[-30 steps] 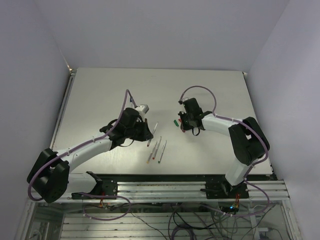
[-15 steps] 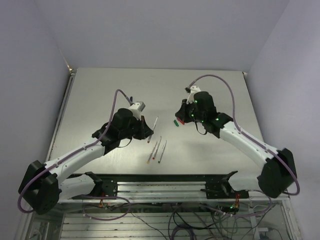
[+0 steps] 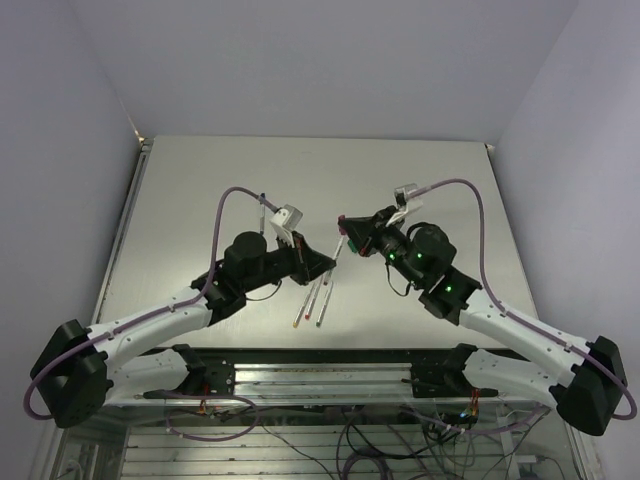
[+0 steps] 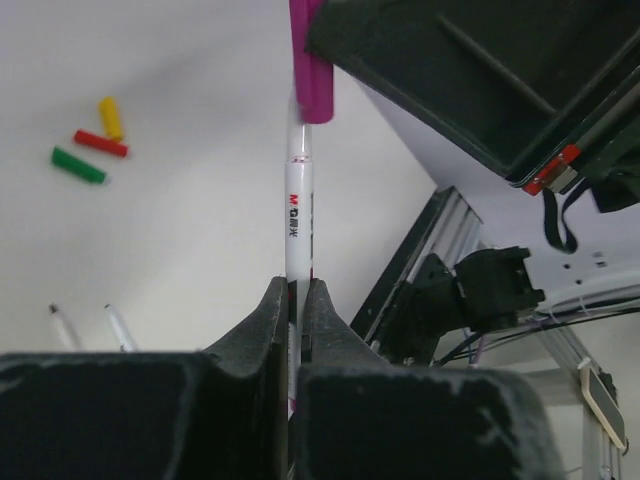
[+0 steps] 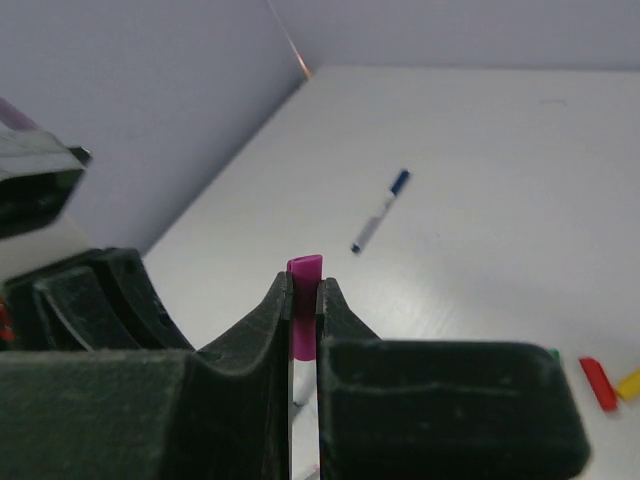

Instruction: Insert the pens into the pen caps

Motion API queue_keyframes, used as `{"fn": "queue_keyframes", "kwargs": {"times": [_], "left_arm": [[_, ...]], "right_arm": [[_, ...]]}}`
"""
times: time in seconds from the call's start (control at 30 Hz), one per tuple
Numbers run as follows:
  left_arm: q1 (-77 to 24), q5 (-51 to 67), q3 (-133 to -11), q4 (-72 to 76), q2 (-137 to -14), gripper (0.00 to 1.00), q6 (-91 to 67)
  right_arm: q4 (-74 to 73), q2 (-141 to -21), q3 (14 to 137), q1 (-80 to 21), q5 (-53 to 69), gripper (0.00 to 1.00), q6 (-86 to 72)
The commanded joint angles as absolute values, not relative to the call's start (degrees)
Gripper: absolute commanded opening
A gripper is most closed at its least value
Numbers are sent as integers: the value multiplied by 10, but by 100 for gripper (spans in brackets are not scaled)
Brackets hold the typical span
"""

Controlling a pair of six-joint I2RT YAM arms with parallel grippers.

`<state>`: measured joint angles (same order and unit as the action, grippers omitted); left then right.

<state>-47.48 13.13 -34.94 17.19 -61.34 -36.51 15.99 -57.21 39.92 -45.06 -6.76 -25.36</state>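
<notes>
My left gripper (image 4: 296, 290) is shut on a white pen (image 4: 298, 200) that points away from it. The pen's far end is still outside the magenta cap (image 4: 312, 70). My right gripper (image 5: 303, 285) is shut on that magenta cap (image 5: 304, 300), with the white pen showing below it. From above, both grippers are close together over the table's middle, the left gripper (image 3: 328, 265) with the pen and the right gripper (image 3: 345, 222) with the cap. Three bare pens (image 3: 312, 302) lie below them. Green (image 4: 78, 165), red (image 4: 100, 143) and yellow (image 4: 110, 117) caps lie together on the table.
A pen with a blue cap (image 5: 380, 210) lies alone further back on the white table (image 3: 200, 180). The metal rail (image 3: 330, 375) with both arm bases runs along the near edge. Lilac walls close in the back and the sides.
Both arms have risen from the table and swung towards each other. The left brought the pen and the right the magenta cap; they are now close together in mid-air.
</notes>
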Motion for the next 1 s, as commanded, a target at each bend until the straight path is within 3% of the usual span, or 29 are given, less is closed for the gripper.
{"fn": "queue_keyframes", "kwargs": {"times": [0.0,0.43,0.97], "left_arm": [[-500,125,-357,274,-623,7,-376],[-526,70,-328,311,-575,7,-349],[-539,62,-254,510,-585,7,-375]], "right_arm": [[296,-556,385,-474,-123,0,-252],[342,-494,371,-485,-198,0,-223],[412,-508,368,-485,-125,0,-245]]}}
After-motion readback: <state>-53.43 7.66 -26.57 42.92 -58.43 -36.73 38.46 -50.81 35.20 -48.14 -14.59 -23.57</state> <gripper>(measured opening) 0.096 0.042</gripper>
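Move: The left hand holds the pen tip-up; from that hand, the pink cap in the right fingers is about 6 cm ahead, 6 cm above and 1 cm to the right. For the right hand, the pen's tip is almost at its fingers, some 1 cm back, neither left nor right and level with them. On the table about 26 cm below the right hand lie the green cap, 9 cm ahead and 3 cm right, the red cap, 10 ahead and 6 right, and the yellow cap, 11 ahead and 8 right. Both hands climb with their holds kept, the right faster, carrying the pink cap up by about 9 cm in all, swinging a little right and partly back, so that it draws away from the pen's tip. The left hand lifts the pen more slowly, about 5 cm up and 2 cm back, while both wrists tip their fingers upward by some 20 degrees; no touch between cap and tip can be made out. ##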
